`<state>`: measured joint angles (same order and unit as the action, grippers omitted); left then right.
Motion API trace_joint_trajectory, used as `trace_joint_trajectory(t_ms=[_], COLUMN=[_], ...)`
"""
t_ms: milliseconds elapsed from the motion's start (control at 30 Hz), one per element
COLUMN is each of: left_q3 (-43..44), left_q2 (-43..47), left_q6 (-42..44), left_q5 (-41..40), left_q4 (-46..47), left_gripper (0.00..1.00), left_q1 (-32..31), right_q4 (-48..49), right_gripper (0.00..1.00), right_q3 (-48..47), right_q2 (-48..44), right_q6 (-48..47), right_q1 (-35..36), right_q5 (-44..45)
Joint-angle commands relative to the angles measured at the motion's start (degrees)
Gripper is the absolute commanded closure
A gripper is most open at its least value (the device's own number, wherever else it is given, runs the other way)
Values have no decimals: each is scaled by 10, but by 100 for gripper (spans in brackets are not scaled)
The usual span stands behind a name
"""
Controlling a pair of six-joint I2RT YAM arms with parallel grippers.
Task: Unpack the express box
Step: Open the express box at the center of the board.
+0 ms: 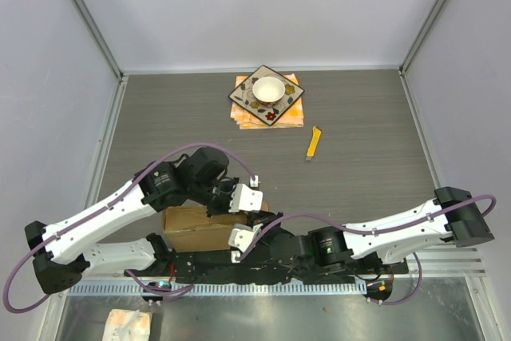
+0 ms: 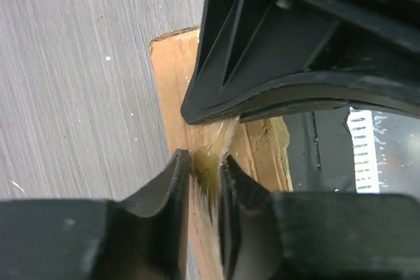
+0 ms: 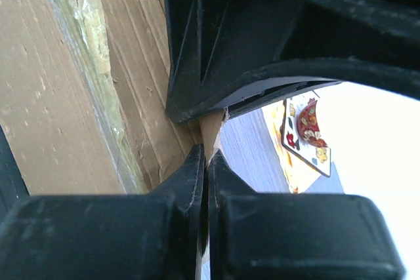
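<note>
The express box, plain brown cardboard, lies at the near table edge between my two arms. My left gripper reaches over its right end. In the left wrist view that gripper is shut on a yellowish strip of clear tape pulled up off the box. My right gripper meets it there. In the right wrist view it is shut on the thin edge of a cardboard flap; a taped seam runs along the box.
An orange-patterned square plate with a white bowl rests on orange cloth at the far middle. A yellow utility knife lies to its right. The metal rail borders the near edge, with a crumpled white scrap beyond it.
</note>
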<state>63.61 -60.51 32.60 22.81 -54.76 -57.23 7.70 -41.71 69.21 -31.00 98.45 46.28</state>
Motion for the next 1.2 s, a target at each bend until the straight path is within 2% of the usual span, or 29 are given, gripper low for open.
trace_joint_trajectory(t_ms=[0, 100, 133, 267, 300, 367, 400, 567, 733, 800, 1000, 1167], left_q3=[1, -9, -12, -19, -18, -18, -18, -13, -4, 0, 53, 104], left_q2=[1, 5, 5, 6, 9, 14, 20, 33, 41, 44, 34, 7], left_q6=[-3, -14, -14, -5, -3, 1, 0, 48, 60, 62, 77, 119], left_q5=[-29, -26, -26, -32, -34, -36, -36, -47, -51, -39, -50, -145], left_q4=[45, 56, 60, 54, 52, 45, 41, 25, 18, 13, -3, -6], left_gripper=[83, 73, 72, 100, 100, 100, 100, 100, 100, 100, 100, 100], left_q1=[6, 6, 6, 6, 7, 10, 12, 14, 14, 16, 26, 27], right_q4=[46, 68, 76, 57, 48, 28, 21, 16, -131, -139, -118, -117], right_gripper=[99, 99, 99, 97, 82, 44, 7, 6, 5, 5, 4, 4], right_q3=[-30, -31, -35, -64, -79, -86, -81, -13, 4, 37, 83, 78], right_q2=[9, 12, 15, 24, 22, -7, -26, -209, -292, -335, -346, -323], right_q6=[38, 40, 40, 75, 89, 125, 165, 254, 327, 335, 326, 314], right_q1=[17, 17, 17, 17, 17, 17, 17, 16, 16, 17, 17, 16], right_q5=[-45, -47, -53, -58, -54, -46, -60, -145, -121, -114, -85, -30])
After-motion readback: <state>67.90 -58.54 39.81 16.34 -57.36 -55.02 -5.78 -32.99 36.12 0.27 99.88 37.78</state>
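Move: The box's top flap edge already runs between your left fingertips, practically at the hand point; the box's middle lies about 8 cm to the left, 2 cm back and 9 cm below. From the same hand the yellow knife is roughly 28 cm ahead, 20 cm right and 19 cm down. The right gripper still grips the same flap at its own hand point, with the box's middle some 7 cm left, 2 cm back and 9 cm below. Shut the left gripper to pinch the flap edge, then open the right gripper wide and let go. Swing the right hand back and up about 12 cm and off to the right, sinking again to finish some 7 cm right and 4 cm higher, rolled about 40 degrees. With the left, keep the pinch and draw the flap forward and up, about 3 cm each. ##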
